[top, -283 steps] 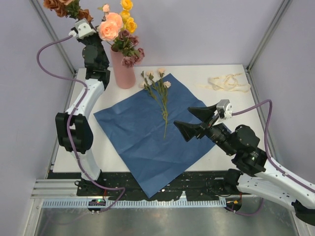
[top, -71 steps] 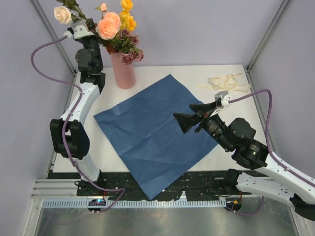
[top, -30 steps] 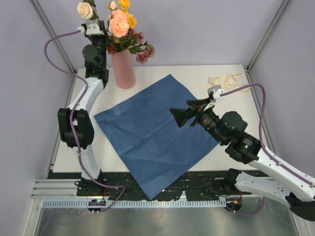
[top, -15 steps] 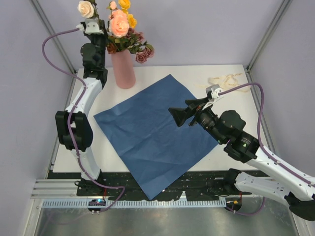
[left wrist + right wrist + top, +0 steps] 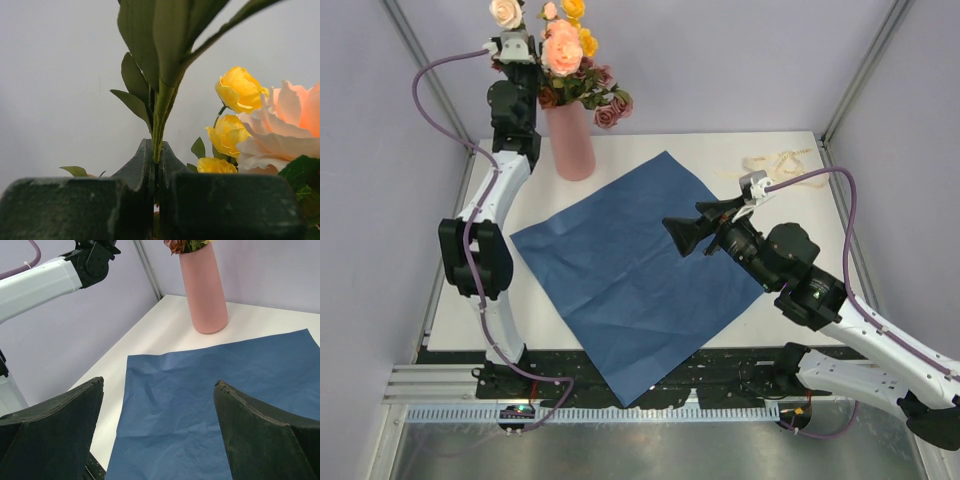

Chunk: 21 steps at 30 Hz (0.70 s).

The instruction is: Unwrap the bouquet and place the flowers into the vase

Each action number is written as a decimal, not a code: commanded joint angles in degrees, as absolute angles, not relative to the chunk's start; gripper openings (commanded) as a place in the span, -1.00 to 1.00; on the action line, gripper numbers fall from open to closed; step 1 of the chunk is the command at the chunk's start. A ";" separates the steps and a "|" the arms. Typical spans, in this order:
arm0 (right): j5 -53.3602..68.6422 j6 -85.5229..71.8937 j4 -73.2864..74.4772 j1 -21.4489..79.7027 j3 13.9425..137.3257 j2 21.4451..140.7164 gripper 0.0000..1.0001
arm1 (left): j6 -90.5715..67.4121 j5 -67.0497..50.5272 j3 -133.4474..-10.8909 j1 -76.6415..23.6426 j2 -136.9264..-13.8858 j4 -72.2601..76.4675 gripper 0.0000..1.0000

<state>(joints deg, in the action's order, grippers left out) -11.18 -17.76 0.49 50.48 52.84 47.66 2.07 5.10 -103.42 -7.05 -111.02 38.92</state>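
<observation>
The salmon-pink vase (image 5: 570, 142) (image 5: 205, 290) stands at the table's back left with several flowers in it: a peach rose (image 5: 563, 46) (image 5: 292, 125), yellow blooms (image 5: 577, 12) (image 5: 239, 90) and mauve ones (image 5: 611, 108). My left gripper (image 5: 509, 33) (image 5: 156, 146) is raised high just left of these blooms, shut on the green stem (image 5: 159, 107) of a cream rose (image 5: 504, 12). The bouquet's blue paper (image 5: 630, 270) (image 5: 200, 405) lies spread flat with no flowers on it. My right gripper (image 5: 686, 234) (image 5: 159, 384) hovers open over the paper's right part, holding nothing.
The cream ribbon (image 5: 783, 166) lies loose at the back right of the white table (image 5: 790, 215). Metal frame posts (image 5: 860, 70) rise at the back corners. The left arm (image 5: 45, 280) reaches up along the left edge.
The left gripper has carried the cream rose slightly right, closer to the vase's blooms. The right arm has edged a little left and stays open.
</observation>
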 commanded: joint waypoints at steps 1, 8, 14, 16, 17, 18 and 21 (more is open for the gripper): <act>-10.37 -18.28 -2.64 49.92 53.88 47.55 0.91 | 2.90 4.48 -106.70 -6.68 -112.15 39.38 -1.00; -8.97 -19.51 -3.07 48.87 53.44 47.55 0.91 | 0.62 4.31 -103.20 -6.77 -112.15 40.77 -1.00; -7.39 -20.48 -3.25 48.08 53.44 47.90 0.90 | -2.63 3.60 -100.81 -6.68 -112.41 40.61 -1.00; -6.68 -20.83 -3.16 47.99 53.44 47.90 0.91 | -2.64 3.25 -100.55 -6.59 -112.59 39.73 -1.00; -6.51 -20.92 -3.08 47.90 53.52 47.81 0.90 | -2.98 2.73 -100.63 -6.42 -112.59 39.12 -1.00; -6.24 -21.09 -3.08 47.90 53.53 47.55 0.90 | -3.51 2.03 -100.37 -6.24 -112.59 38.59 -1.00; -5.98 -21.62 -3.16 47.81 53.61 47.11 0.90 | -5.27 -2.36 -100.29 -5.80 -112.59 35.43 -0.90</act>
<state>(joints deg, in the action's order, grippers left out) -7.29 -20.38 0.01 48.14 52.82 47.64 -2.87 2.33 -100.36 -6.76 -112.77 37.28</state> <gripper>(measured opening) 0.952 0.033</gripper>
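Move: The left hand already pinches the stem of the leafy white rose, high beside the arrangement. The vase mouth it is being taken to is roughly 3 cm ahead, 7 cm to the right and 23 cm below. The big peach rose already in the vase sits about level with the hand, 9 cm to its right and some 6 cm lower. From the idle right hand the vase mouth is about 40 cm ahead, 27 cm left and 12 cm below. Downward, slowly at first and then faster, the left hand lowers the held stem about 5 cm beside the flowers standing in the vase, easing nearly 2 cm forward and about 1 cm right towards the vase mouth. The fingers stay shut on the stem while their upward-slanting tips dip roughly 5 degrees. ##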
